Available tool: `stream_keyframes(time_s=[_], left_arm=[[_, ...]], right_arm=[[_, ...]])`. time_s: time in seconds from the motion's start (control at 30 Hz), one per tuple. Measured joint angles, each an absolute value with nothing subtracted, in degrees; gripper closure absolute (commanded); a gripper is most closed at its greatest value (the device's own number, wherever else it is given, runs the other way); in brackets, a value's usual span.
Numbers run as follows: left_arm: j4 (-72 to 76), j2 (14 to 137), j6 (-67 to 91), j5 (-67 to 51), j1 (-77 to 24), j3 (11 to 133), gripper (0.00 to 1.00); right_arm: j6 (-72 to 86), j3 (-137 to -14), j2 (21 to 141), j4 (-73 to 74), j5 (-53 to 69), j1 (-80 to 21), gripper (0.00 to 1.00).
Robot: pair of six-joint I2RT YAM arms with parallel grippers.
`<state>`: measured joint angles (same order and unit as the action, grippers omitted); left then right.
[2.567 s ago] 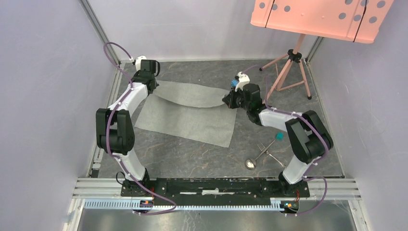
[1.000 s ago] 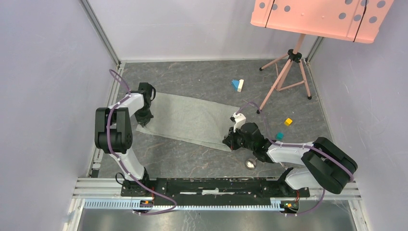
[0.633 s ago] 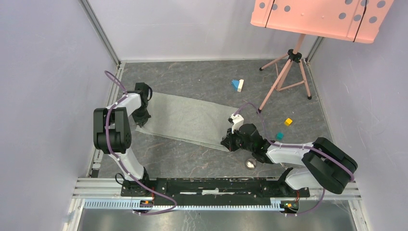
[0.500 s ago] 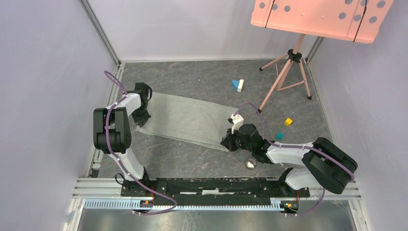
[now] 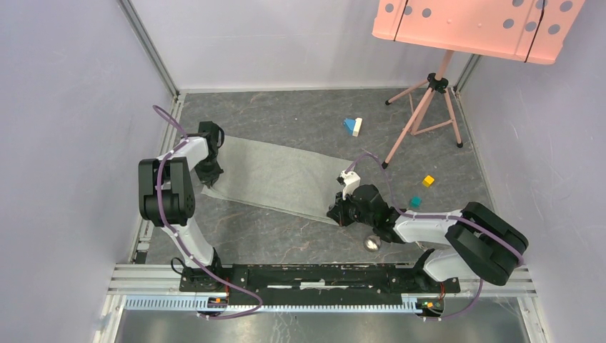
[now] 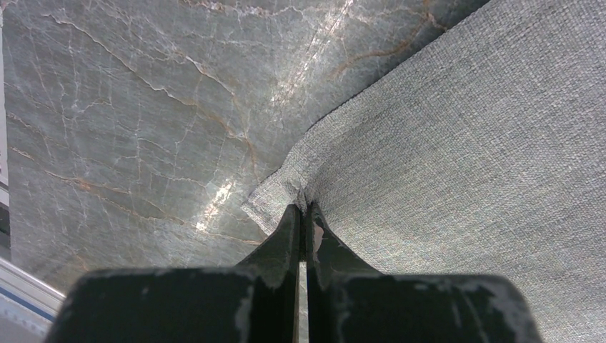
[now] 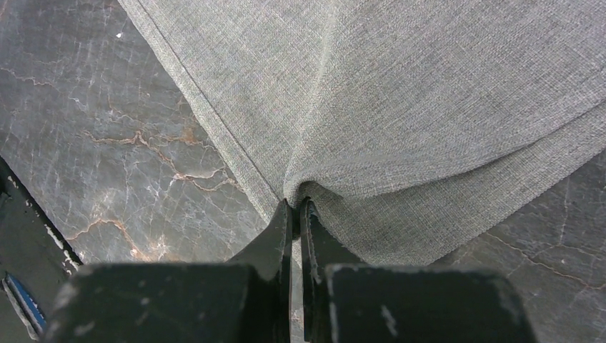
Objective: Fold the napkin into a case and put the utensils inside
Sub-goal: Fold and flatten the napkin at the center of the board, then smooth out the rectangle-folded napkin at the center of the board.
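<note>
The light grey napkin (image 5: 275,175) lies folded in half on the dark marbled table, a long band running from upper left to lower right. My left gripper (image 5: 209,174) is shut on the napkin's (image 6: 457,136) near left corner, the cloth puckered at the tips of my left gripper (image 6: 303,209). My right gripper (image 5: 338,214) is shut on the napkin's (image 7: 400,86) near right corner, where two layers show at the tips of my right gripper (image 7: 295,203). Of the utensils only the spoon bowl (image 5: 371,244) shows, just under the right forearm; the fork is hidden.
A blue and a white block (image 5: 352,126) lie behind the napkin. A yellow block (image 5: 428,181) and a teal block (image 5: 414,202) sit right of it. A pink tripod stand (image 5: 427,100) rises at the back right. Grey walls close in left, right and back.
From 2.6 s ago both grippers carried the far edge toward me, folding the napkin in half. Over the last second both have barely moved, edging slightly left.
</note>
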<state>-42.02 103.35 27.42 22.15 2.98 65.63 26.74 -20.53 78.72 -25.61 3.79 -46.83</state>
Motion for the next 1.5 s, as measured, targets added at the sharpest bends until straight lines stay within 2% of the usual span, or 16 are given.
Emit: stream_keyframes(time_s=[0.3,0.53,0.7,0.73,0.83,0.93,1.0,1.03,1.1,1.2,1.3,1.4,1.5], left_arm=[[-42.3,103.37,27.46,22.2,2.98,65.63,0.97],[-43.24,103.37,27.57,22.37,3.05,65.63,0.94],[-43.42,103.37,27.62,22.55,3.05,65.6,0.87],[-43.46,103.37,27.66,22.55,3.05,65.63,0.86],[-43.7,103.37,27.86,22.85,3.11,65.63,0.6],[-44.25,102.85,28.16,24.62,3.27,65.54,0.38],[-44.64,100.9,28.8,25.47,3.51,65.04,0.13],[-44.93,99.22,29.23,25.58,3.68,64.73,0.09],[-45.23,94.94,30.44,25.58,4.12,64.2,0.08],[-44.93,87.99,31.59,24.69,4.82,63.42,0.07],[-43.97,83.9,32.4,21.12,5.19,62.98,0.07],[-41.91,85.27,32.4,15.29,5.17,63.0,0.09],[-41.41,91.2,32.4,10.41,5.17,63.81,0.09]], right_arm=[[26.74,-20.58,79.5,-25.65,3.77,-46.89,0.95],[26.74,-20.69,80.36,-25.65,3.64,-46.89,0.95],[26.72,-20.78,80.42,-25.63,3.6,-46.89,0.95],[26.72,-20.8,80.42,-25.61,3.6,-46.89,0.94],[26.72,-20.88,80.42,-25.47,3.57,-47.05,0.92],[26.74,-21.32,80.42,-24.43,3.57,-47.16,0.83],[27.05,-21.43,80.14,-22.98,3.6,-47.24,0.67],[27.44,-21.43,79.66,-22.35,3.62,-47.35,0.62],[28.01,-21.43,78.24,-20.05,3.68,-47.62,0.51],[28.6,-21.43,74.78,-16.6,4.67,-48.01,0.27],[27.97,-21.39,69.25,-12.97,4.89,-48.1,0.14],[26.44,-21.41,62.5,-10.57,2.17,-48.25,0.15],[24.64,-23.31,61.63,-8.36,-0.14,-48.21,0.21]])
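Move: The folded napkin lies across the board, its middle about 21 cm to the left hand's right, 2 cm ahead and 2 cm below. Its near-left corner is pinched about 2 cm back and 2 cm left of that hand's tips. From the right hand, the napkin's middle is some 17 cm left, 12 cm ahead and 3 cm below; its near-right corner is about 3 cm back and 2 cm right, the spoon 11 cm right and 8 cm back. The napkin's two near corners are let go: both hands still pinch and hold them, the right sinking a centimetre, then the fingers open wide. The left rises about 8 cm off the cloth, dips back some 3 cm while shifting right over the napkin, fingertips swinging forward and right; the right draws back 2 cm, then lifts about 5 cm. ##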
